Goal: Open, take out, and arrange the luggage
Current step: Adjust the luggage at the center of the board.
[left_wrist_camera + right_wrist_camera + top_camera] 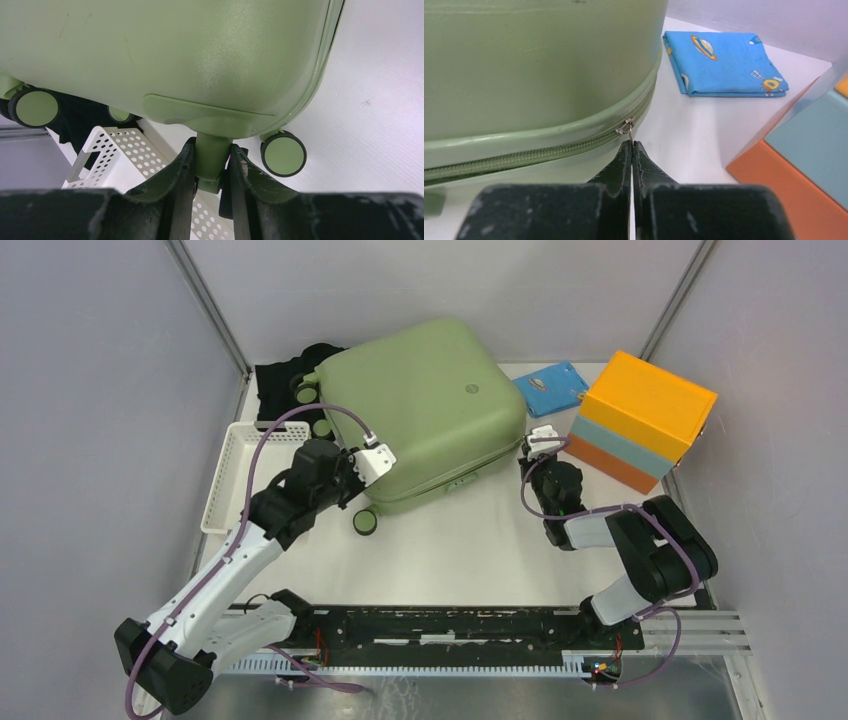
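The luggage (430, 400) is a large sage-green hard-shell suitcase lying flat at the back of the table, partly unzipped. My left gripper (360, 478) is at its near-left corner. In the left wrist view this gripper (212, 155) is shut on a green wheel stem (212, 150) under the shell (175, 50), and a second wheel (283, 154) hangs free to the right. My right gripper (530, 447) is at the case's right edge. In the right wrist view this gripper (632, 145) is shut on the metal zipper pull (626, 127) of the zip line (524, 157).
A white perforated basket (240, 475) lies left of the case, with black fabric (285, 380) behind it. A folded blue patterned cloth (551, 388) lies at the back right. An orange and light-blue box (645, 415) stands close beside my right arm.
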You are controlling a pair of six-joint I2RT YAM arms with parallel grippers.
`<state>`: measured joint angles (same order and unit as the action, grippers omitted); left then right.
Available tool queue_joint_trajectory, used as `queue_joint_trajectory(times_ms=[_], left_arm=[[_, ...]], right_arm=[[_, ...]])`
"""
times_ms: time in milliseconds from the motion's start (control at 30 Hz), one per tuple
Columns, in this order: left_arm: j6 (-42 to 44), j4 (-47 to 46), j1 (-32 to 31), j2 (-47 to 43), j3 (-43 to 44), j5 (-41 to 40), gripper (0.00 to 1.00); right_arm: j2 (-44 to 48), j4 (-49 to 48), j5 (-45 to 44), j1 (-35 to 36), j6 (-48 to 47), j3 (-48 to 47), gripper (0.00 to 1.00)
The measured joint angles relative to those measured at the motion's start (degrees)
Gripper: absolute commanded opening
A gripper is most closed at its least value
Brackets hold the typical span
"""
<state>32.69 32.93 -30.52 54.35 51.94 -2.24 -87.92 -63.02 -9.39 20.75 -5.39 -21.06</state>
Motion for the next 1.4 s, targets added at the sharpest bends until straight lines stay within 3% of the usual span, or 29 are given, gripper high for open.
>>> queue_joint_trajectory(times_ms=[167, 400, 500, 633, 667, 767, 800, 900, 1067, 1400], left_arm=[[0.0, -0.6, 0.0, -0.3, -0.3, 0.9, 0.08], [-0.2, -0.8, 0.1, -1.1, -0.7, 2.0, 0.15], [-1.9, 0.3, 0.7, -0.9, 0.3, 4.5, 0.26], [-8.3, 2.8, 1.2, -0.7, 3.3, 8.6, 0.49], [-10.5, 3.1, 1.1, -1.1, 4.1, 9.9, 0.57], [-17.3, 2.3, 0.8, -3.7, 5.0, 11.9, 0.94], [-18.9, 2.0, 0.8, -4.7, 5.0, 11.7, 0.99], [-27.4, -0.7, 0.8, -8.7, 4.9, 9.5, 1.0], [-35.1, -7.5, 0.8, -10.8, 3.9, 6.6, 1.0], [-48.5, -17.1, 8.7, 2.4, 4.8, 6.4, 1.0]], right_arm=[[-3.4, 2.8, -2.4, -0.2, -0.8, -5.2, 0.04], [-2.7, 3.6, -4.1, -1.6, -0.9, -5.2, 0.55], [3.3, 4.9, -2.7, -2.3, 0.0, -1.7, 0.69], [12.3, 9.0, 3.9, -2.4, 1.1, -0.2, 0.81], [14.5, 10.4, 6.3, -2.4, 1.5, -0.3, 0.83], [19.0, 15.1, 12.4, -2.4, 2.7, -2.0, 0.89], [19.8, 16.5, 13.8, -2.4, 3.5, -3.0, 0.92], [20.2, 20.2, 17.9, -2.3, 6.3, -7.4, 0.98], [15.2, 24.7, 21.9, -2.3, 12.0, -18.8, 0.98], [1.4, 40.0, 18.2, -2.9, 20.2, -42.8, 0.98]])
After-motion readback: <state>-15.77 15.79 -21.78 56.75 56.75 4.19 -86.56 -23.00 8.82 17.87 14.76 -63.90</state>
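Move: The right hand has its closed fingertips on the zipper pull. The suitcase's middle lies about 19 cm to its left and 6 cm ahead, level with it; the blue cloth is some 16 cm ahead, 6 cm right and 11 cm lower. The left hand grips the near upper wheel mount, with the suitcase's middle roughly 16 cm ahead, 16 cm right and 9 cm below. The near lower wheel is level fore-and-aft, 3 cm right and 14 cm down. Both hands let go and open wide: the right first draws the zipper pull some 2.5 cm forward, releases it, backs off, then climbs about 18 cm, swinging left and then forward over the suitcase's right end. The left frees the wheel mount going back and right, rises about 10 cm, then heads forward over the suitcase, sinking slightly, its left side rolling down some 50 degrees as it turns counter-clockwise. ##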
